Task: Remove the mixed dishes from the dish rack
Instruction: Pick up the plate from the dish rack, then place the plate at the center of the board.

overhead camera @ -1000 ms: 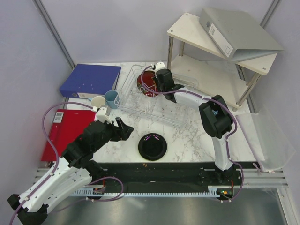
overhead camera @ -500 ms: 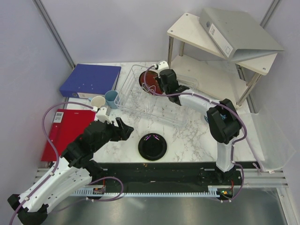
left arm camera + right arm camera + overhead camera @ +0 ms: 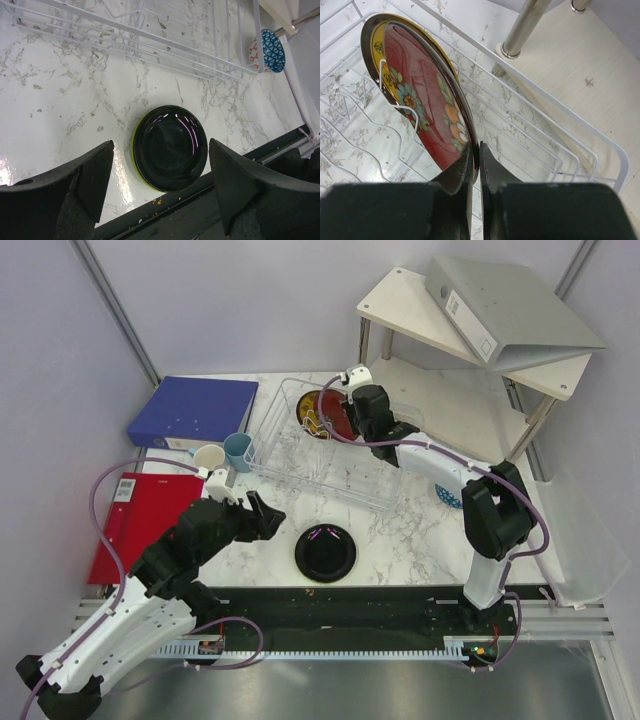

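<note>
The clear dish rack [image 3: 300,455] holds a red bowl [image 3: 335,412] with flowers inside, standing on edge, and a yellow-brown patterned plate [image 3: 312,410] just behind it. My right gripper [image 3: 352,405] is shut on the red bowl [image 3: 425,105], its fingers pinching the rim [image 3: 477,150]; the yellow plate [image 3: 380,40] shows behind. A black plate [image 3: 325,552] lies on a lime-green plate [image 3: 136,165] near the table's front edge. My left gripper [image 3: 160,175] hangs open to the left of the black plate [image 3: 170,147], holding nothing. A light blue cup [image 3: 238,450] and a cream mug [image 3: 208,457] stand left of the rack.
A blue patterned bowl [image 3: 448,497] sits on the table right of the rack. The white two-tier shelf [image 3: 440,390] with a grey binder [image 3: 510,310] stands at the back right. A blue binder [image 3: 195,410] and a red folder [image 3: 140,520] lie on the left.
My right gripper has closed onto the red bowl's rim and its arm has swung rightward, uncovering the blue patterned bowl. The left arm has not moved.
</note>
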Robot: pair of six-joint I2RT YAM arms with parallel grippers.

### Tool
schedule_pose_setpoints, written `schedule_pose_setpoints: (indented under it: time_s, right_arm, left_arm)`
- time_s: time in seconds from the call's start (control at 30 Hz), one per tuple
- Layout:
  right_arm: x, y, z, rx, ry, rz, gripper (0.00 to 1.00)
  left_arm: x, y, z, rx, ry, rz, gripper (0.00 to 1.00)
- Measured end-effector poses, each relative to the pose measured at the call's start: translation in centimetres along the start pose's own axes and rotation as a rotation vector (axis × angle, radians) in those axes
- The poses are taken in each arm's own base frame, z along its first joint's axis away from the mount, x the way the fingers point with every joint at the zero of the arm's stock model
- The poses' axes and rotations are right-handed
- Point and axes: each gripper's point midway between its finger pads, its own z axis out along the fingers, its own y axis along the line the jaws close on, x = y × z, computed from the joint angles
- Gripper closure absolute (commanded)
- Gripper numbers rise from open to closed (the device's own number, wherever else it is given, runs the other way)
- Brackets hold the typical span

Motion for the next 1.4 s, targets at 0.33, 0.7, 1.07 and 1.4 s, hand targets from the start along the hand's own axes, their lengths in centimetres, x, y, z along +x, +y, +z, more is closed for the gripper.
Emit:
schedule_pose_setpoints:
  time_s: [0.33,0.7,1.07,1.4]
  right_arm:
    - [-0.6,-1.1,-3.3,0.013,0.042,0.102,1.0]
    - [-5.5,-2.4,-9.6,-0.026,-0.031,0.23,1.0]
    - [-5.9,-0.7,-16.7,-0.207,0.07,0.426,1.0]
    - [-4.5,2.1,-25.5,-0.485,0.149,0.628,1.0]
  left_arm:
    - [-0.1,-0.3,-0.2,0.016,-0.004,-0.002,0.16]
    - [-0.1,-0.3,-0.2,0.016,-0.003,-0.002,0.16]
    - [-0.2,-0.3,-0.3,0.017,-0.01,-0.003,0.17]
    - [-2.2,-0.2,-1.0,-0.012,-0.081,-0.011,0.17]
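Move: The red plate is already pinched by its right rim in the right hand, still partly among the rack's wires. From that hand the black plate on the table lies about 31 cm back, 7 cm left and 17 cm below; the yellow plate stands in the rack some 5 cm ahead, 7 cm left and 7 cm lower. From the open left hand, the black plate is roughly 12 cm right, 3 cm back and 18 cm down. The red plate is drawn out of the rack by the right hand, which keeps its pinch on the rim and comes back about 20 cm while rising some 14 cm, away from the yellow plate and towards the black one. As it travels, the wrist rolls its left side up some 40 degrees and tips the fingers down. ##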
